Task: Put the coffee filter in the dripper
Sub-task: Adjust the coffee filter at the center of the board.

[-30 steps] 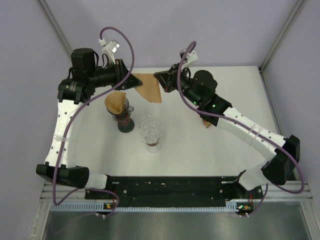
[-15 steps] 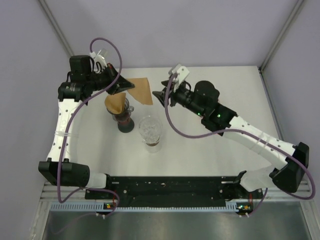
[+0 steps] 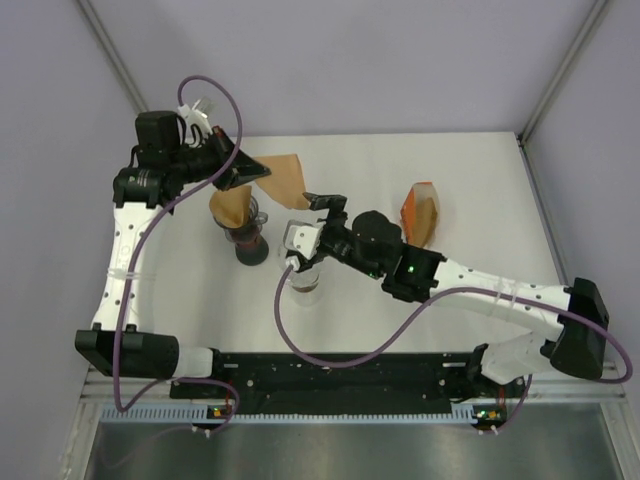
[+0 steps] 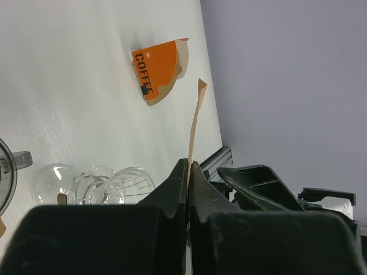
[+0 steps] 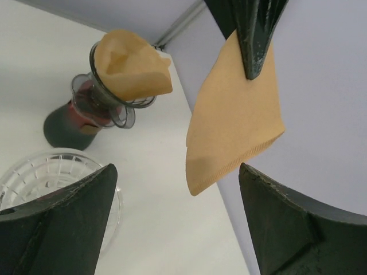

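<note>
My left gripper is shut on one edge of a brown paper coffee filter, which hangs flat in the air at the back left. The left wrist view shows this filter edge-on, pinched at the left gripper. My right gripper stands open with nothing in it, just in front of the filter and apart from it. A clear glass dripper sits below the right gripper. A dark dripper on a dark server holds another filter.
An orange packet marked COFFEE lies at the back right of the white table. The dark server stands just left of the glass dripper. Grey walls close in the back and sides.
The left gripper closed on the filter. The right gripper let go of it, opened, and swung forward and left to over the glass dripper, uncovering the orange packet.
</note>
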Robot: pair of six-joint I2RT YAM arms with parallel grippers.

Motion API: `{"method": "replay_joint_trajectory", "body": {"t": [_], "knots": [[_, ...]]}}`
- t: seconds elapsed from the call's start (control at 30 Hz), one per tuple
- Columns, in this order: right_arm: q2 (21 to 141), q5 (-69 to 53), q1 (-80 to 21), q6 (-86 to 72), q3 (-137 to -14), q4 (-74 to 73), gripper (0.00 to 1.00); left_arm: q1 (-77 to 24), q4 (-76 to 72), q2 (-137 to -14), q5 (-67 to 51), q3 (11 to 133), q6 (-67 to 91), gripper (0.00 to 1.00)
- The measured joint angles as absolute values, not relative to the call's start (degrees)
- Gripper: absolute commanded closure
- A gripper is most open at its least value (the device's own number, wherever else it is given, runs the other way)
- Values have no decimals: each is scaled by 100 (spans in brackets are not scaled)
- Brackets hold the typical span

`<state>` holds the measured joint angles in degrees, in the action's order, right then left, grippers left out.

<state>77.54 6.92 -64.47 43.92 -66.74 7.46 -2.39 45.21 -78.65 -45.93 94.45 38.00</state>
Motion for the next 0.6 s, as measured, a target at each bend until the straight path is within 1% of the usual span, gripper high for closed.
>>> {"method": "replay_joint_trajectory", "body": {"t": [0.03, 0.17, 0.23, 0.27, 0.33, 0.37, 0.4, 0.43, 0.5, 0.6], "knots": [[7754, 764, -6445, 4578, -6558, 821, 13, -239, 4499, -7859, -4613, 9435, 3817, 100], [7929, 1026, -6425, 5205, -6418, 1142, 21, -239, 4405, -7848, -4727, 9382, 3922, 100], [8047, 1061, -6372, 5391, -6418, 1271, 28, -239, 4348, -7837, -4779, 9308, 3977, 100], [8095, 1055, -6324, 5459, -6416, 1328, 37, -239, 4344, -7826, -4803, 9273, 4005, 100], [8156, 1052, -6217, 5577, -6416, 1461, 68, -235, 4327, -7802, -4869, 9179, 4060, 100], [8167, 1048, -6176, 5642, -6416, 1518, 79, -235, 4324, -7789, -4890, 9137, 4077, 100], [8176, 1041, -6154, 5651, -6416, 1590, 87, -235, 4324, -7782, -4915, 9109, 4093, 100], [8182, 1024, -6132, 5647, -6416, 1673, 93, -233, 4313, -7773, -4934, 9083, 4108, 100], [8184, 965, -6121, 5640, -6416, 1815, 100, -231, 4289, -7771, -4969, 9056, 4136, 100], [8184, 902, -6121, 5586, -6416, 1946, 100, -231, 4276, -7771, -4998, 9050, 4169, 100]]}}
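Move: The coffee filter hangs from the left fingertips; its middle is about 6 cm ahead of the open right hand, 2 cm to its left and 2 cm higher. The clear dripper stands below the right hand, roughly 4 cm ahead, 2 cm left and 15 cm down; the filled dripper is some 13 cm ahead, 17 cm left and 12 cm down. From the left hand the filter's middle lies about 4 cm right, level front to back, and 2 cm down. The right hand goes forward about 4 cm to the loose lower right corner of the coffee filter, dipping nearly 2 cm and coming back up while the wrist turns some 10 degrees, and its wide-open fingers, which start to close on the way in, shut fully only at the end of the reach, newly pinching that corner. The left hand keeps its closed grip on the other side of the filter and eases about 1 cm back and slightly right and down. ##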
